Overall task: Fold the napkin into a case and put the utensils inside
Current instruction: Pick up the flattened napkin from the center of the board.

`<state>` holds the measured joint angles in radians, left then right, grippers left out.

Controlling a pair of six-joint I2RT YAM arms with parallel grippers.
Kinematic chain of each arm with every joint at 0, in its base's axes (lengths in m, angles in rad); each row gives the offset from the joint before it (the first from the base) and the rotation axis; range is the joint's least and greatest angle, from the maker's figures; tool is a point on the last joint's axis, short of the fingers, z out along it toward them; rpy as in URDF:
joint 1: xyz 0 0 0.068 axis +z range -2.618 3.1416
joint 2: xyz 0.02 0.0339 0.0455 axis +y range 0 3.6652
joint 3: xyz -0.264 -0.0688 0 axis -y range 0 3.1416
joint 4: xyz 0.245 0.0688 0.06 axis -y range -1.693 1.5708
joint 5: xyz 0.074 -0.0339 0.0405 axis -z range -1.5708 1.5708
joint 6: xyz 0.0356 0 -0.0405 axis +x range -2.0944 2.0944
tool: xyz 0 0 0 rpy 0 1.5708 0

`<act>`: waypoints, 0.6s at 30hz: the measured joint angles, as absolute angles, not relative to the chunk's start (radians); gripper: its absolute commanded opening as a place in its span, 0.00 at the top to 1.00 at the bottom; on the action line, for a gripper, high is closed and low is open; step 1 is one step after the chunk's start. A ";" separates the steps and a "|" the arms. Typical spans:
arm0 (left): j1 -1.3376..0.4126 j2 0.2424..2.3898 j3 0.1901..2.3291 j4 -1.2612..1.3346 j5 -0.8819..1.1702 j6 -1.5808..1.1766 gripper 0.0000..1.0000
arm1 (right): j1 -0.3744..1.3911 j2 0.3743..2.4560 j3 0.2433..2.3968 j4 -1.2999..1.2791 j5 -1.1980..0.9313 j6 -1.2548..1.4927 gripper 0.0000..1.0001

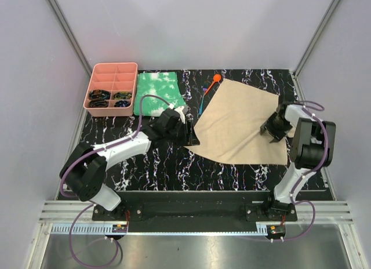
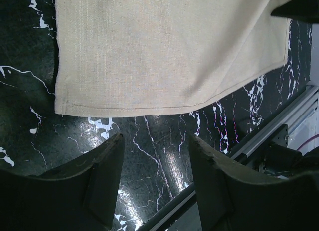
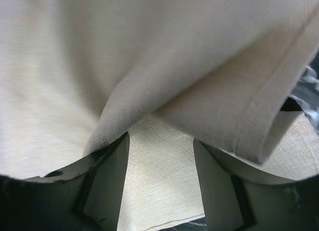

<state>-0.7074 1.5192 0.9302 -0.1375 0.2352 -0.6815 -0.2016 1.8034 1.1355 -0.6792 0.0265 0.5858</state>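
Note:
The tan napkin (image 1: 240, 121) lies spread on the black marbled table, right of centre. Beyond its far left corner lie an orange spoon (image 1: 216, 78) and a slim blue utensil (image 1: 203, 101). My left gripper (image 1: 191, 137) is at the napkin's left corner. In the left wrist view it (image 2: 155, 151) stands open over bare table, just short of the napkin's hem (image 2: 164, 57). My right gripper (image 1: 272, 130) is over the napkin's right side. In the right wrist view it (image 3: 160, 146) is open, with flat cloth under the gap and a raised fold of napkin (image 3: 199, 91) against the fingertips.
A pink compartment tray (image 1: 111, 89) with dark items stands at the back left. A green-and-white mottled cloth (image 1: 157, 94) lies beside it. An aluminium rail (image 1: 191, 214) runs along the near table edge.

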 measured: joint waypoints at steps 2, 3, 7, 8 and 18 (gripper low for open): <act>-0.707 1.519 0.930 -0.138 0.235 -0.682 0.43 | -0.167 1.846 1.193 -0.669 0.025 0.559 0.34; -0.707 1.519 0.930 -0.138 0.235 -0.682 0.43 | -0.155 1.863 1.216 -0.659 0.025 0.546 0.32; -0.707 1.519 0.930 -0.138 0.235 -0.682 0.43 | -0.118 1.879 1.281 -0.683 0.070 0.511 0.28; -0.707 1.519 0.930 -0.138 0.236 -0.682 0.43 | -0.117 1.872 1.290 -0.696 0.092 0.510 0.28; -0.707 1.450 0.907 -0.131 0.250 -0.686 0.43 | -0.246 1.392 0.984 -0.832 0.123 0.647 0.35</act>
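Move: The right fingertips are almost at board height, half open, in the napkin's right part, with a raised ripple of cloth against them. The napkin's middle lies about 11 cm to their left and 3 cm ahead; its near right corner is roughly 12 cm back and 6 cm right. The orange spoon is some 22 cm ahead and 23 cm left. From the left hand, the napkin's middle is about 22 cm right, 5 cm ahead and 10 cm below. Still against the rippled cloth, the right fingers go on pushing it forward about 4 cm and slightly left, then come free of it. The hand lifts about 7 cm and swings back some 10 cm, ending above the napkin's near right part, fingers still open. The left hand, touching nothing, rises about 2 cm late on. ##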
